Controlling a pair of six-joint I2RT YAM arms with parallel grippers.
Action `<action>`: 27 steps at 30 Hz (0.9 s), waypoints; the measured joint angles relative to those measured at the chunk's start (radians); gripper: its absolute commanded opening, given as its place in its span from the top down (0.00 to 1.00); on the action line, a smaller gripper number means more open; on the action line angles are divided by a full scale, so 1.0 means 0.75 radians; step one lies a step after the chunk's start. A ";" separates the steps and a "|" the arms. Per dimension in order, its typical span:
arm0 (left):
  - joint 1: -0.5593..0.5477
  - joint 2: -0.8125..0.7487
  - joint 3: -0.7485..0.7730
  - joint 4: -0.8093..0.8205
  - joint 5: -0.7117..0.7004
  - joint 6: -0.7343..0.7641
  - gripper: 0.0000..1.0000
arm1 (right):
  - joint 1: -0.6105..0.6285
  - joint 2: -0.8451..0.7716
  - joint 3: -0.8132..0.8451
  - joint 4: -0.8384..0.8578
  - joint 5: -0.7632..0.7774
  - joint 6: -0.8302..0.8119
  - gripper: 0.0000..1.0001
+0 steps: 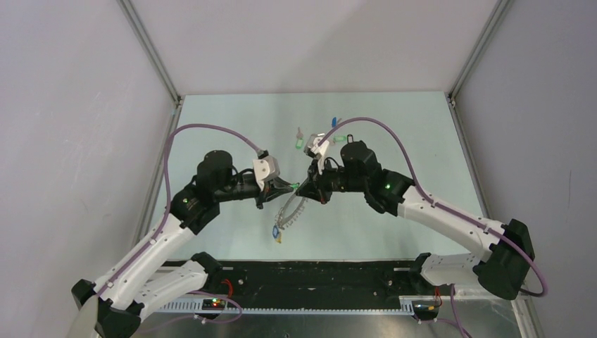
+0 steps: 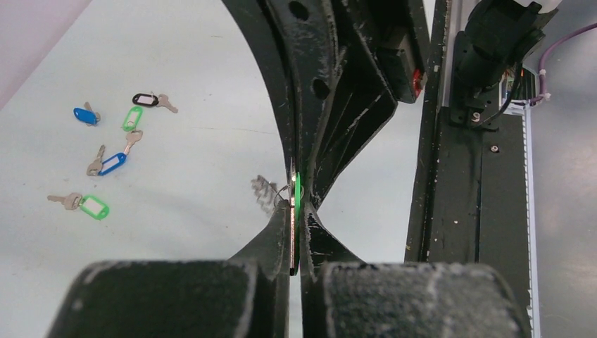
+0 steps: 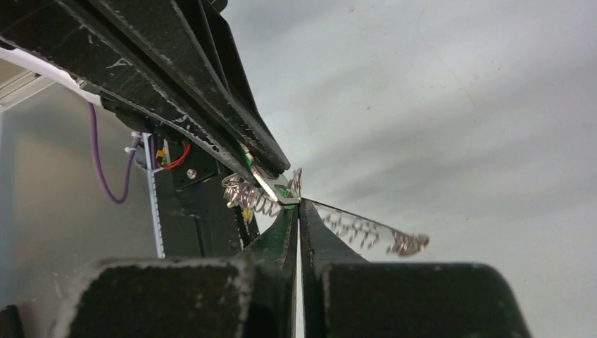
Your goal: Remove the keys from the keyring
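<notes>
The two grippers meet tip to tip above the middle of the table. My left gripper (image 1: 291, 186) (image 2: 296, 211) is shut on a key with a green tag (image 2: 298, 189), seen edge-on between its pads. In the right wrist view the key's silvery blade (image 3: 268, 184) shows at the left gripper's tips. My right gripper (image 1: 308, 189) (image 3: 298, 205) is shut on the keyring (image 3: 360, 229), whose jagged rim runs out to both sides of its tips. The keyring (image 1: 290, 210) hangs below the grippers. A blue-tagged key (image 1: 277, 231) dangles at its low end.
Loose keys lie on the far table: a green tag (image 1: 298, 141), a blue one (image 1: 335, 121) and another green (image 1: 344, 137). The left wrist view shows several of them, blue (image 2: 84, 115), black (image 2: 144, 99) and green (image 2: 93, 207). A black rail (image 1: 317, 278) runs along the near edge.
</notes>
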 measured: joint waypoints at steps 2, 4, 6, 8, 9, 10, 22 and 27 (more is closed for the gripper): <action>0.000 0.000 0.000 -0.001 0.000 0.001 1.00 | -0.019 0.016 0.014 -0.024 -0.043 0.020 0.79; -0.002 0.000 0.000 0.001 0.004 0.001 1.00 | -0.041 0.017 0.014 -0.041 -0.080 0.036 0.70; -0.008 -0.004 0.000 0.016 0.005 0.003 1.00 | -0.062 0.017 0.014 -0.066 -0.108 0.033 0.62; -0.009 -0.007 0.000 0.026 0.005 0.005 1.00 | -0.078 0.009 0.013 -0.092 -0.127 0.023 0.52; -0.009 -0.007 0.000 0.028 0.005 0.010 1.00 | -0.088 -0.002 0.009 -0.106 -0.137 0.015 0.51; -0.009 -0.007 0.000 0.029 0.005 0.013 1.00 | -0.097 -0.019 0.003 -0.117 -0.141 0.007 0.50; -0.014 0.061 0.001 0.018 0.016 0.014 1.00 | -0.276 -0.292 -0.077 -0.148 -0.097 -0.093 0.50; -0.107 0.127 0.066 -0.113 -0.090 0.083 1.00 | -0.326 -0.274 -0.079 -0.071 -0.046 -0.097 0.51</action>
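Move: The green tag is already clamped in my left fingertips, about 2 cm to the right of that hand point. From my shut right hand the tag lies some 2 cm left and 1 cm ahead. The big metal ring hangs beneath both hands; from my right hand its middle is about 7 cm down, 3 cm back and 3 cm left. The blue tag at its low end is some 13 cm down, 6 cm back and 7 cm left. I open my right fingers about halfway and let go of the wirework beside the green tag. After a slight dip, I draw that hand about 8 cm right, away from my left hand, then also forward and up some 4 cm, turning it a little clockwise. My left hand keeps its grip on the green tag and late on sinks about 2 cm, easing slightly right. ##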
